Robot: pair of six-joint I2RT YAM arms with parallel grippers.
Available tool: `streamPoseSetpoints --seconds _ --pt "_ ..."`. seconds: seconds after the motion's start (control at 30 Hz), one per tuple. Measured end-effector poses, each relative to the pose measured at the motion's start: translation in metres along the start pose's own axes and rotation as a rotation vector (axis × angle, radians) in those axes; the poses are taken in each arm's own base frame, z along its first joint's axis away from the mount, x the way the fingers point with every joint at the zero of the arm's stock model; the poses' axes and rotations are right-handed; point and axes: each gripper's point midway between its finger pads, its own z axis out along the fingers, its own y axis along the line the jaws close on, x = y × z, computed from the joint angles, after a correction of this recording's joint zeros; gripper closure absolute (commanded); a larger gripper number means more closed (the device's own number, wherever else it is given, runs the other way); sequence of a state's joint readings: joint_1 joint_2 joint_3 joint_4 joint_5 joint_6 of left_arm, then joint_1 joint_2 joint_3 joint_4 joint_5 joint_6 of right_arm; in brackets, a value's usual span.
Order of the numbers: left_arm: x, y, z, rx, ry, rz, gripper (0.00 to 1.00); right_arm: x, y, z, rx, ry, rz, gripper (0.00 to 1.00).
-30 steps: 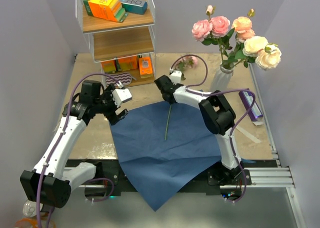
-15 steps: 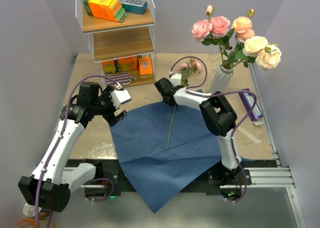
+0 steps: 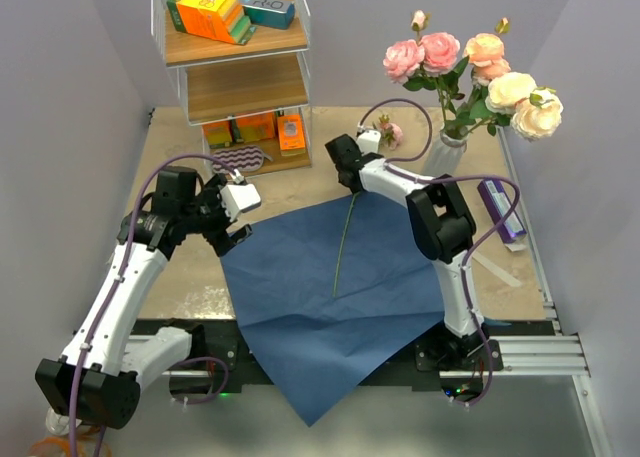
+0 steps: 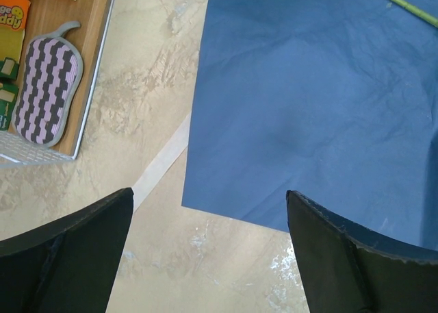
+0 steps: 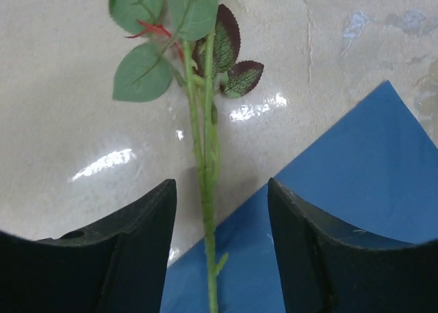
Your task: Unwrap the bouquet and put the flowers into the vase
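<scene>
The blue wrapping paper (image 3: pixel 310 297) lies spread flat on the table. One flower (image 3: pixel 343 242) lies with its green stem across the paper and its pink bloom (image 3: pixel 388 132) on the bare table beyond. My right gripper (image 3: pixel 347 172) hangs open over the upper stem. In the right wrist view the stem (image 5: pixel 205 162) runs between the fingers (image 5: pixel 130 251), touching neither, with the right gripper (image 5: pixel 220 210) astride it. The white ribbed vase (image 3: pixel 443 157) holds several roses (image 3: pixel 470 67). My left gripper (image 3: pixel 235 220) is open over the paper's left corner (image 4: pixel 308 107), the left gripper (image 4: pixel 209 203) empty.
A wire shelf rack (image 3: pixel 235 67) with boxes stands at the back left, a striped pad (image 4: pixel 48 80) at its foot. A purple box (image 3: pixel 500 209) lies right of the vase. Pale strips (image 3: pixel 495 267) lie on the table. Grey walls close in both sides.
My right gripper opened and let go of the stem, then moved toward the back right. The flower stayed about where it was. The left arm barely moved.
</scene>
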State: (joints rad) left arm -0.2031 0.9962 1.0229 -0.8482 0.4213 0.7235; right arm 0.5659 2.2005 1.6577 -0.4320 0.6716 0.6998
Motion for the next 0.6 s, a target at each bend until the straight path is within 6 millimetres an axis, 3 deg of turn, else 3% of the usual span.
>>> streamPoseSetpoints --seconds 0.2,0.4,0.53,0.6 --pt "0.001 -0.001 0.0 0.005 0.004 0.0 0.04 0.008 0.003 0.014 -0.014 0.025 0.013 0.5" --pt "0.005 -0.003 0.002 0.019 0.02 -0.009 0.04 0.01 0.013 0.012 -0.062 0.039 0.029 0.74" --pt "0.007 -0.006 0.001 0.026 0.031 -0.014 0.05 0.01 0.016 0.012 -0.073 0.043 0.031 1.0" --pt "0.009 -0.006 0.001 0.025 0.037 -0.015 0.05 0.011 0.015 0.013 -0.076 0.038 0.033 1.0"
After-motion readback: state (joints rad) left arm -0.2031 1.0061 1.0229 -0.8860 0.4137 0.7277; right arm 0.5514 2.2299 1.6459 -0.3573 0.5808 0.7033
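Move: The last flower's stem lies between the right hand's open fingers, some 2 cm below, about 1 cm ahead and 1 cm to the left. Its pink bloom lies roughly 14 cm ahead and 6 cm to the hand's right. The vase stands about 15 cm right and 3 cm ahead; the blue sheet's middle is some 23 cm back and 3 cm left. From the left hand the stem is about 23 cm ahead, 23 cm right, 18 cm lower. The right hand sinks about 1.5 cm, eases slightly left and shuts its fingers, pinching the last flower's stem. ##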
